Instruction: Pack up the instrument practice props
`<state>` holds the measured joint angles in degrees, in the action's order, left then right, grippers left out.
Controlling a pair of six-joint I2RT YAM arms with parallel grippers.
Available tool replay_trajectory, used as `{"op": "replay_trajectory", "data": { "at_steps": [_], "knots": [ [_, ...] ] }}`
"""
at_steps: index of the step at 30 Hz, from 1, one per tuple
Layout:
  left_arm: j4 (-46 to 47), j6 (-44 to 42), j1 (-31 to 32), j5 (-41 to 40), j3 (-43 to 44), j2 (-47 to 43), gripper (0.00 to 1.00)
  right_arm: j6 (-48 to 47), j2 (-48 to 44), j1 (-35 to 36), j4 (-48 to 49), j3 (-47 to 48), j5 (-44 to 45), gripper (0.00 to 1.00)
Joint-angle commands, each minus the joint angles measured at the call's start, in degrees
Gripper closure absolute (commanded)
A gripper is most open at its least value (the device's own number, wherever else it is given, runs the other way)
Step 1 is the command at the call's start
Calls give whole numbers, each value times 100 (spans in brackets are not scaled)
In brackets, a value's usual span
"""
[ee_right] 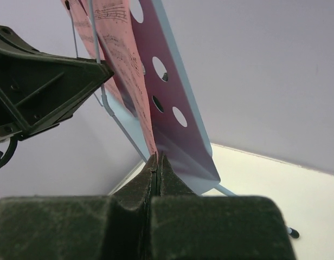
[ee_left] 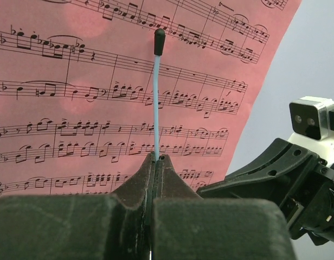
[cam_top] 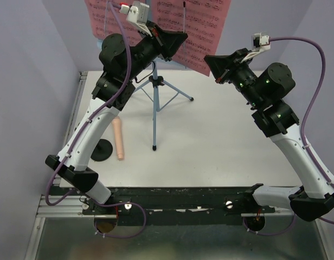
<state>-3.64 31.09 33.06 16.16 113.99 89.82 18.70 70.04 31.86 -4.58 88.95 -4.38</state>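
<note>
The light-blue music stand point(cam_top: 155, 103) rises on its tripod at the table's middle back. Pink sheet-music pages point(cam_top: 199, 27) rest on its hole-dotted desk point(ee_right: 178, 108). My left gripper point(ee_left: 157, 158) is shut on the stand's thin blue page-holder wire point(ee_left: 156, 97), which has a black tip and lies across the page point(ee_left: 75, 81). My right gripper point(ee_right: 158, 158) is shut on the lower corner of a pink page point(ee_right: 135, 81). From above, the left gripper point(cam_top: 182, 39) and right gripper point(cam_top: 213, 62) sit close together at the page's bottom edge. The beige-pink toy microphone point(cam_top: 119, 139) lies beside the black mic stand point(cam_top: 102, 150).
Pale walls close in the white table point(cam_top: 221, 141) at the back and left. The black rail point(cam_top: 183, 195) holding both arm bases runs along the near edge. The tripod's legs point(cam_top: 178, 95) spread under the left arm. Purple cables point(cam_top: 313, 70) loop off both wrists.
</note>
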Motion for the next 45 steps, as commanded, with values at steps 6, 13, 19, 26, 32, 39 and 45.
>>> {"op": "replay_trajectory", "data": {
  "at_steps": [6,13,19,26,32,39,45],
  "knots": [
    [494,2,-1,212,-430,-474,100,73,-166,-30,62,-62,324,99],
    [777,-42,-1,159,-852,-790,100,90,-385,-30,168,-167,675,99],
    [759,-130,-10,36,-1028,-931,100,29,-710,-30,106,-298,895,99],
    [742,-174,-1,-61,-1160,-967,100,-173,-1387,-30,-148,-799,1361,99],
    [619,-174,-10,-131,-1099,-844,100,-375,-2064,-30,-534,-1090,1747,99],
    [706,-16,-10,-192,-1116,-703,100,-648,-2785,-30,-1141,-1432,2309,99],
    [935,178,-10,-184,-1292,-606,100,-684,-3137,-30,-1510,-1924,2977,99]
  ]
}}
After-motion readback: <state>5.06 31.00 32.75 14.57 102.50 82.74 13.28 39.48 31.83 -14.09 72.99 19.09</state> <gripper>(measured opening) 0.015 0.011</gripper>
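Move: The right hand already pinches the right-hand music sheet by its lower right corner, with open space to its right and behind. The sheet's middle lies about 7 cm left, 6 ahead and 10 above it; the page arm, in the left fingers, some 6 cm left, 3 ahead and 5 above; the stand's plate about 13 cm left, 8 ahead and 8 up. From the left hand, the sheet's middle is about 1 cm right, 3 ahead and 5 up. Left keeps pinching the page arm; right pulls the held sheet some 15 cm right, 10 back. ##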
